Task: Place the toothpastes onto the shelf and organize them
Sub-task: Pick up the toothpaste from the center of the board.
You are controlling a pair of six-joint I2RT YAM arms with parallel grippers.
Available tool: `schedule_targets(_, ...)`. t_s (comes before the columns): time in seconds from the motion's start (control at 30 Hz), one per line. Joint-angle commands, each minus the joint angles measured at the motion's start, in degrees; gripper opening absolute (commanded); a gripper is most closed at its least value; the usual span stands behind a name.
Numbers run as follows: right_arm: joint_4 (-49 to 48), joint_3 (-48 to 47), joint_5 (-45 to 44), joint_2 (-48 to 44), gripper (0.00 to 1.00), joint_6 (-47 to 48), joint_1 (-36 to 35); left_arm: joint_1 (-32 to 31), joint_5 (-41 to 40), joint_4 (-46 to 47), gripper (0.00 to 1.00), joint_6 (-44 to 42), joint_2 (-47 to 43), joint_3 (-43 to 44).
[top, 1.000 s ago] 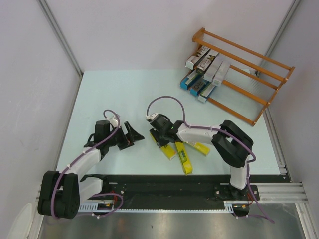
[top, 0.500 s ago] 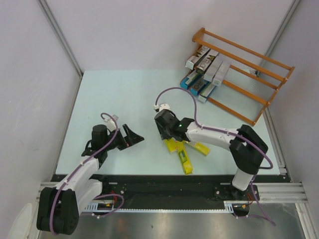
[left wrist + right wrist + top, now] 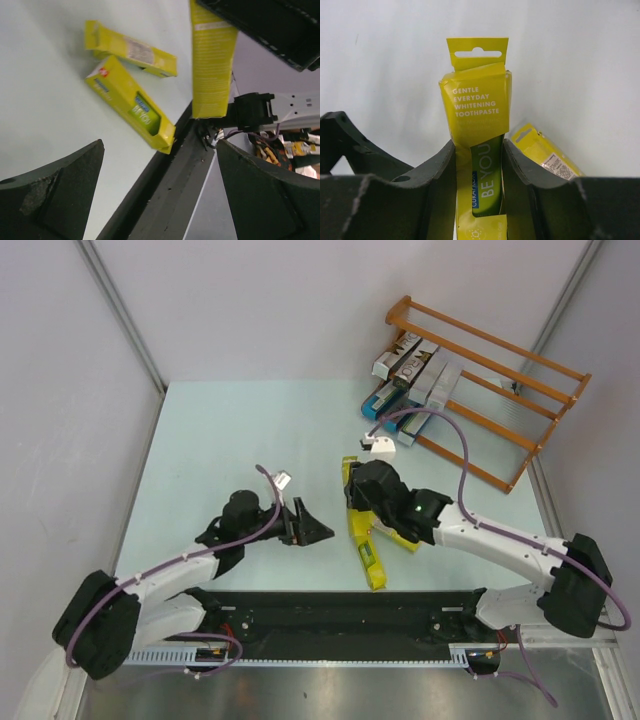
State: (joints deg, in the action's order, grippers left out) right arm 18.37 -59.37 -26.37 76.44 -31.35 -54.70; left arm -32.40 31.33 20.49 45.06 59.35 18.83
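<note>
My right gripper [image 3: 361, 496] is shut on a yellow toothpaste carton [image 3: 350, 474] with a green stripe, lifted off the table near its middle. In the right wrist view both fingers press the carton [image 3: 477, 107] at its sides, hang tab pointing away. Two more yellow cartons lie near the front edge, one [image 3: 372, 568] lengthwise and one [image 3: 403, 538] partly under the right arm. The orange-brown shelf [image 3: 497, 345] stands at the far right with silver cartons [image 3: 412, 360] and blue ones [image 3: 384, 400] at its left end. My left gripper [image 3: 311, 524] is open, left of the yellow cartons.
Grey walls enclose the pale table [image 3: 230, 440] on three sides. A black base rail [image 3: 330, 615] runs along the near edge. The right arm's cable [image 3: 455, 440] loops between the gripper and the shelf. The shelf's right part holds no cartons.
My right gripper has lifted a yellow carton off the pile and carried it up and to the right. The left arm has reached to the right, toward the remaining yellow cartons.
</note>
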Motion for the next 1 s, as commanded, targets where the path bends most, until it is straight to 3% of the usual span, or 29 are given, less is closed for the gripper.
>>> schedule_targets(0.0,-2.9,2.2,-5.1,-6.7,0.22,-4.3,-0.3,-6.3,-3.6,8.3,1.0,0.0,4.1,8.1)
schedule_targets(0.33,-2.3,5.1,-7.7,-14.0,0.23,-7.3,-0.5,-13.3,-4.2,7.9,0.98,-1.0,18.0,22.8)
schedule_targets(0.43,-1.8,5.6,-8.9,-15.4,0.23,-7.8,-0.5,-14.4,-4.1,8.3,0.85,-1.3,21.1,24.4)
schedule_targets(0.47,-1.8,5.8,-9.0,-15.7,0.24,-7.8,-0.5,-14.6,-4.1,8.5,0.75,-1.0,22.2,24.7)
schedule_targets(0.67,-1.9,6.1,-9.0,-16.8,0.24,-7.8,-0.4,-15.3,-3.1,11.7,0.51,0.6,24.3,24.9)
schedule_targets(0.83,-1.9,6.1,-8.4,-16.8,0.27,-7.2,-0.1,-15.4,-3.3,11.6,0.43,0.4,23.4,24.9)
schedule_targets(0.97,-1.8,6.2,-7.7,-17.3,0.46,-6.9,0.2,-15.4,-2.7,10.6,0.43,0.5,22.3,25.2)
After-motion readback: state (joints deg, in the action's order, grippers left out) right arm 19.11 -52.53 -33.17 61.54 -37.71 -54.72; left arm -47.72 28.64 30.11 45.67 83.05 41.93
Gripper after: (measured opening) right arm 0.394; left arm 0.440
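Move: The yellow toothpaste is held up at its middle by the right gripper. From the open left gripper, that middle is about 6 cm ahead, 10 cm right and 4 cm higher; from the right hand, the left gripper is thus about 6 cm back, 10 cm left and 4 cm lower. On the board, from the left gripper, the near toothpaste lies roughly 6 cm back, 15 cm right; the far toothpaste 2 cm ahead, 21 cm right; both some 10 cm below. Bring the open left gripper about 12 cm to the right and 6 cm up to the near, lower end of the held toothpaste, turning slightly clockwise, then close its fingers to pinch that end. Meanwhile ease the right hand some 5 cm right and 4 cm up, its left side rolling up a little, and keep its grip until both hands are still. ##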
